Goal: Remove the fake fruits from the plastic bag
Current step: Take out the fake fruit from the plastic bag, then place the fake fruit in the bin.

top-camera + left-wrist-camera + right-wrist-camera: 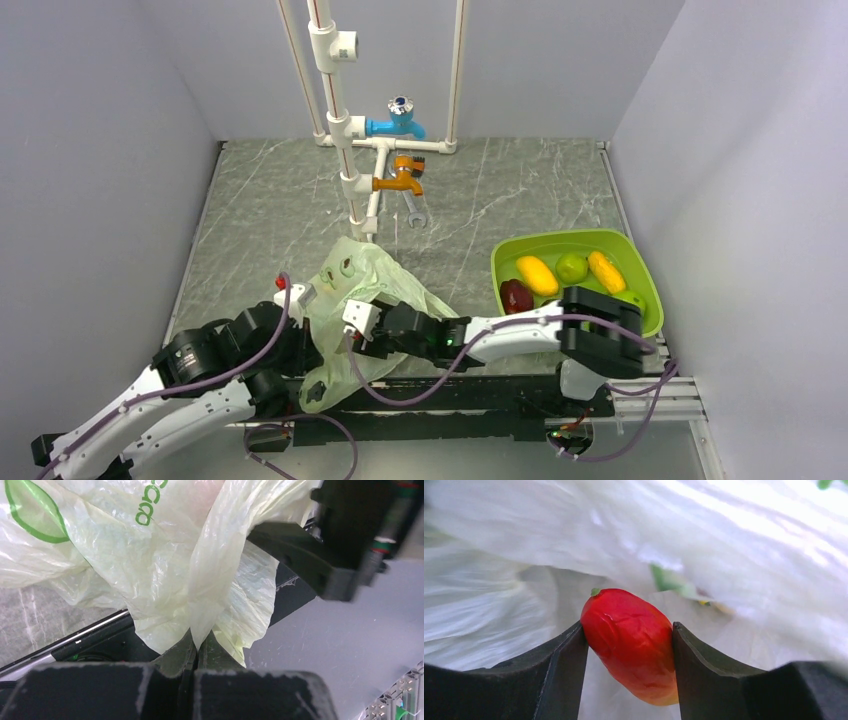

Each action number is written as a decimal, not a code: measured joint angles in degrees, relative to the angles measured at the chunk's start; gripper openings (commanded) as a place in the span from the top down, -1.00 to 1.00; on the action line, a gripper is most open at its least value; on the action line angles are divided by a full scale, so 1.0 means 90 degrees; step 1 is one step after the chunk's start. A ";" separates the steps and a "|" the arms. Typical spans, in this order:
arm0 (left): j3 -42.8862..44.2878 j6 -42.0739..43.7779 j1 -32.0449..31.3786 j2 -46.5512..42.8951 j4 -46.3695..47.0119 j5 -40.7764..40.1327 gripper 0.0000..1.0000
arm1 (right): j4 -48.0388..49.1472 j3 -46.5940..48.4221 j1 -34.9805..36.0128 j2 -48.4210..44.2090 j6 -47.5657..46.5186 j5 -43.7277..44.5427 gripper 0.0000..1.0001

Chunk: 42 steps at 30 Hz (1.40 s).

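Note:
The pale green plastic bag (372, 285) lies crumpled at the table's near edge, between my two arms. My left gripper (199, 637) is shut on a pinched fold of the bag (165, 555); in the top view it (305, 305) sits at the bag's left side. My right gripper (350, 328) reaches into the bag from the right. In the right wrist view its fingers (569, 655) press both sides of a glossy red fruit (631, 640), with bag film (724, 555) all around. Other fake fruits lie in the tray: two yellow (537, 274), green (572, 266), dark red (516, 296).
The lime-green tray (640, 262) stands at the right. White pipes with a blue tap (398, 122) and an orange tap (402, 180) stand at the back, a wrench (418, 212) below them. Grey walls close in on both sides. A black rail (480, 395) runs along the near edge.

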 measured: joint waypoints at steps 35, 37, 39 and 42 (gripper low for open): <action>0.0245 0.0022 -0.0002 -0.0306 0.0107 -0.0648 1.00 | -0.5047 -0.0576 -0.3053 -0.5736 0.5149 0.4182 1.00; 0.0245 0.0019 -0.0002 -0.0313 0.0107 -0.0648 1.00 | -0.5489 -0.0493 -0.3606 -0.5467 0.5498 0.4102 1.00; 0.0245 0.0022 -0.0002 -0.0313 0.0107 -0.0646 1.00 | -0.5768 -0.0442 -0.4133 -0.5066 0.5683 0.3866 1.00; 0.0245 0.0022 -0.0002 -0.0313 0.0109 -0.0646 1.00 | -0.5838 -0.0449 -0.4728 -0.4617 0.5617 0.3177 1.00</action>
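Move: The right hand, already holding the red mango in the bag's mouth, takes it to the green basket, whose middle lies about 46 cm right, 8 ahead and 5 below. Inside the basket, from this hand, the purple apple lies about 35 right and 6 ahead, the yellow mango 40 right and 10 ahead. The left hand pinches the bag's rim; the basket is roughly 50 cm right of it, 12 ahead and 10 below. Mango still pinched, the right hand rises from the bag, swings some 35 cm right, sinks towards the basket. ##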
